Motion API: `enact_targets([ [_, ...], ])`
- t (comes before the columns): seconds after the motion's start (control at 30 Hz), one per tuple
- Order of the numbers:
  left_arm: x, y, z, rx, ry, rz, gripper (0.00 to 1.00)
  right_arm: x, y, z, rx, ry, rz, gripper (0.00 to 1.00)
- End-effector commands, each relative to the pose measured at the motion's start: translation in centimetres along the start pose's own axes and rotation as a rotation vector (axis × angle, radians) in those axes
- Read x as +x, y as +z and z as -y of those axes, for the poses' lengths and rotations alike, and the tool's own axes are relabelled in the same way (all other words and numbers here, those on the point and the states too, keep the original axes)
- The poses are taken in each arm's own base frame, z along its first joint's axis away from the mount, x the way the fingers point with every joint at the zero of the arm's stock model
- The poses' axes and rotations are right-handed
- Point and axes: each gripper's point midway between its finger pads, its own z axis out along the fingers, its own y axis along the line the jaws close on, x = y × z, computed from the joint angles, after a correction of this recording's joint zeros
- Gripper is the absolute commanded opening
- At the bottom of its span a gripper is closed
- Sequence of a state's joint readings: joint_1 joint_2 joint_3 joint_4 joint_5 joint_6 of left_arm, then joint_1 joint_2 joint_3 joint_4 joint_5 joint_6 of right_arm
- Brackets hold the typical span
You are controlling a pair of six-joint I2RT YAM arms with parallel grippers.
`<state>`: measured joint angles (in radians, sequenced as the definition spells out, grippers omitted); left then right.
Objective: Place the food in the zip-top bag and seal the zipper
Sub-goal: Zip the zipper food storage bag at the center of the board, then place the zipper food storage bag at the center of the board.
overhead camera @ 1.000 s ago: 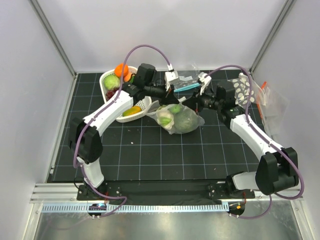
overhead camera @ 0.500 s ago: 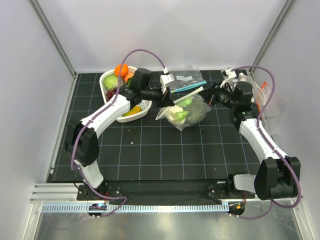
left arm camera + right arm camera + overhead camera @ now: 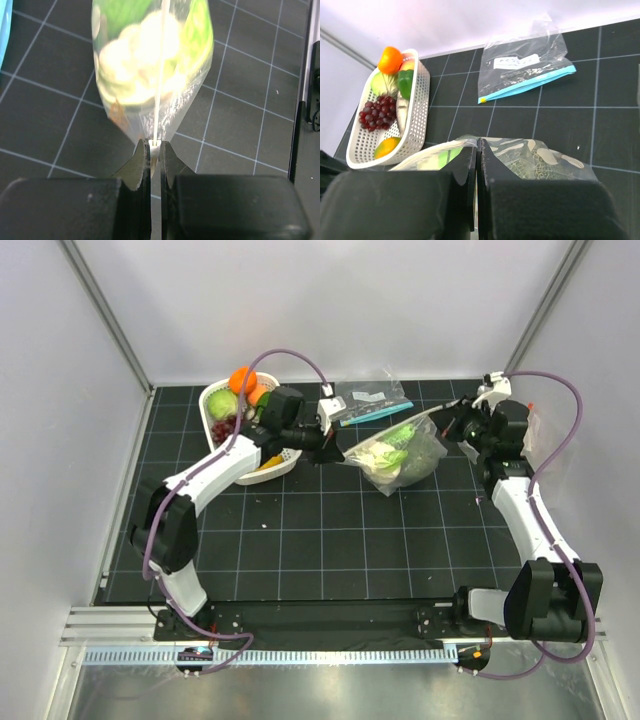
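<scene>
The zip-top bag (image 3: 398,452), clear with white ovals, hangs stretched between my two grippers above the mat. Inside it lies the food: white cauliflower (image 3: 377,457), a green piece (image 3: 402,433) and the dark green melon (image 3: 426,447). My left gripper (image 3: 337,445) is shut on the left end of the zipper (image 3: 159,80), with the bag (image 3: 150,107) and the cauliflower (image 3: 131,55) just beyond its tips (image 3: 155,149). At the opposite end my right gripper (image 3: 452,424) is shut on the bag's rim (image 3: 470,141); the melon (image 3: 540,162) shows through the plastic below it.
A white basket (image 3: 213,398) with an orange, grapes and other toy food stands at the back left, also in the right wrist view (image 3: 417,125). A small clear bag with a teal strip (image 3: 372,406) lies at the back. Another clear bag (image 3: 537,430) lies by the right wall.
My right gripper has moved right and toward the back with the bag. The right gripper has drawn away from the left one, so the bag's rim now runs taut between them.
</scene>
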<state>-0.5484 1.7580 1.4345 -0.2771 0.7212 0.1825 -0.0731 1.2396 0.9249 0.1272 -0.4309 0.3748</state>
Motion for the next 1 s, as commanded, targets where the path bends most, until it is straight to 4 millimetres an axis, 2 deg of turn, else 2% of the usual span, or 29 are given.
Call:
enact_targets([
  [0.0,-0.3,-2.0,-0.2,-0.073,-0.031,0.000,0.00,-7.0,-0.6,0.4,0.071,-0.033,0.198,0.01],
  [0.07,-0.2,-2.5,-0.2,-0.096,-0.037,-0.002,0.00,-7.3,-0.5,0.6,0.085,-0.028,0.200,0.01],
  [0.13,0.6,-2.9,-0.2,-0.130,-0.061,-0.015,0.00,-6.7,0.0,1.4,0.117,-0.006,0.165,0.01],
  [0.2,0.3,-3.7,-0.1,-0.170,-0.103,-0.003,0.00,-6.6,0.4,1.1,0.094,-0.007,0.153,0.01],
  [0.23,0.7,-4.0,-0.4,-0.209,-0.128,-0.010,0.00,-6.5,0.5,0.8,0.074,0.003,0.152,0.01],
  [0.3,0.3,-4.8,-0.1,-0.235,-0.159,0.006,0.00,-6.0,0.9,-0.1,0.025,0.001,0.136,0.01],
  [0.33,0.7,-5.2,-0.4,-0.289,-0.250,0.011,0.00,-5.2,1.4,-0.5,0.010,-0.001,0.112,0.01],
  [0.4,1.3,-6.0,-0.5,-0.349,-0.326,0.004,0.00,-4.3,2.2,-1.4,-0.016,-0.006,0.058,0.01],
  [0.43,1.5,-6.2,-0.3,-0.367,-0.383,0.002,0.00,-2.7,3.4,-2.2,-0.042,-0.008,0.002,0.01],
  [0.47,2.0,-6.8,-0.8,-0.421,-0.413,-0.008,0.00,-2.8,3.8,-2.9,-0.061,-0.029,-0.008,0.01],
  [0.53,2.5,-8.2,-0.5,-0.482,-0.455,-0.009,0.00,-0.6,5.1,-5.3,-0.117,-0.039,-0.066,0.01],
  [0.57,2.8,-9.0,-0.9,-0.544,-0.479,0.001,0.00,-0.2,5.5,-6.1,-0.130,-0.049,-0.077,0.01],
  [0.6,2.7,-10.3,-0.4,-0.576,-0.485,0.016,0.00,0.2,5.8,-6.7,-0.134,-0.054,-0.086,0.01],
  [0.63,2.8,-11.1,-0.4,-0.611,-0.493,0.025,0.00,1.6,6.6,-7.8,-0.158,-0.055,-0.119,0.01],
  [0.7,3.5,-12.9,-0.8,-0.709,-0.529,0.032,0.00,2.0,7.3,-9.0,-0.173,-0.051,-0.129,0.01],
  [0.73,3.6,-14.0,-0.3,-0.737,-0.542,0.031,0.00,2.6,7.7,-9.4,-0.178,-0.044,-0.146,0.01],
  [0.8,4.5,-15.4,-0.5,-0.818,-0.579,0.023,0.00,3.8,8.8,-10.8,-0.201,-0.032,-0.180,0.01],
  [0.87,5.5,-16.5,0.0,-0.855,-0.597,0.005,0.00,4.0,9.4,-11.6,-0.217,-0.026,-0.189,0.01],
  [0.9,6.1,-17.0,0.2,-0.878,-0.611,0.002,0.01,5.0,10.0,-12.3,-0.229,-0.022,-0.207,0.01],
  [0.93,6.5,-18.2,-0.4,-0.956,-0.614,0.008,0.02,5.4,10.3,-12.4,-0.222,-0.018,-0.214,0.01],
  [0.97,6.6,-19.3,-0.1,-0.992,-0.618,0.022,0.02,5.1,10.7,-13.1,-0.232,-0.023,-0.215,0.02],
])
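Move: The filled food bag hangs between the hands, its middle about 11 cm to the right of the left hand, 2 cm ahead and 9 cm below. The board centre, where it is headed, lies roughly 4 cm left and 5 cm ahead of the left hand, 19 cm down, but 27 cm left of the right hand, level with it, 25 cm below. The basket stands 25 cm left and 18 cm ahead of the left hand; the empty bag is 27 cm ahead and 14 cm left of the right. The filled bag, still pinched by both ends of its zipper strip, is carried to the left towards the board centre. After a short near-pause both hands speed up together: the left goes about 15 cm left and a little back, in front of the basket, turning some 55 degrees counter-clockwise; the right follows about as far left, sinking slightly and turning less. Both grips stay shut. ##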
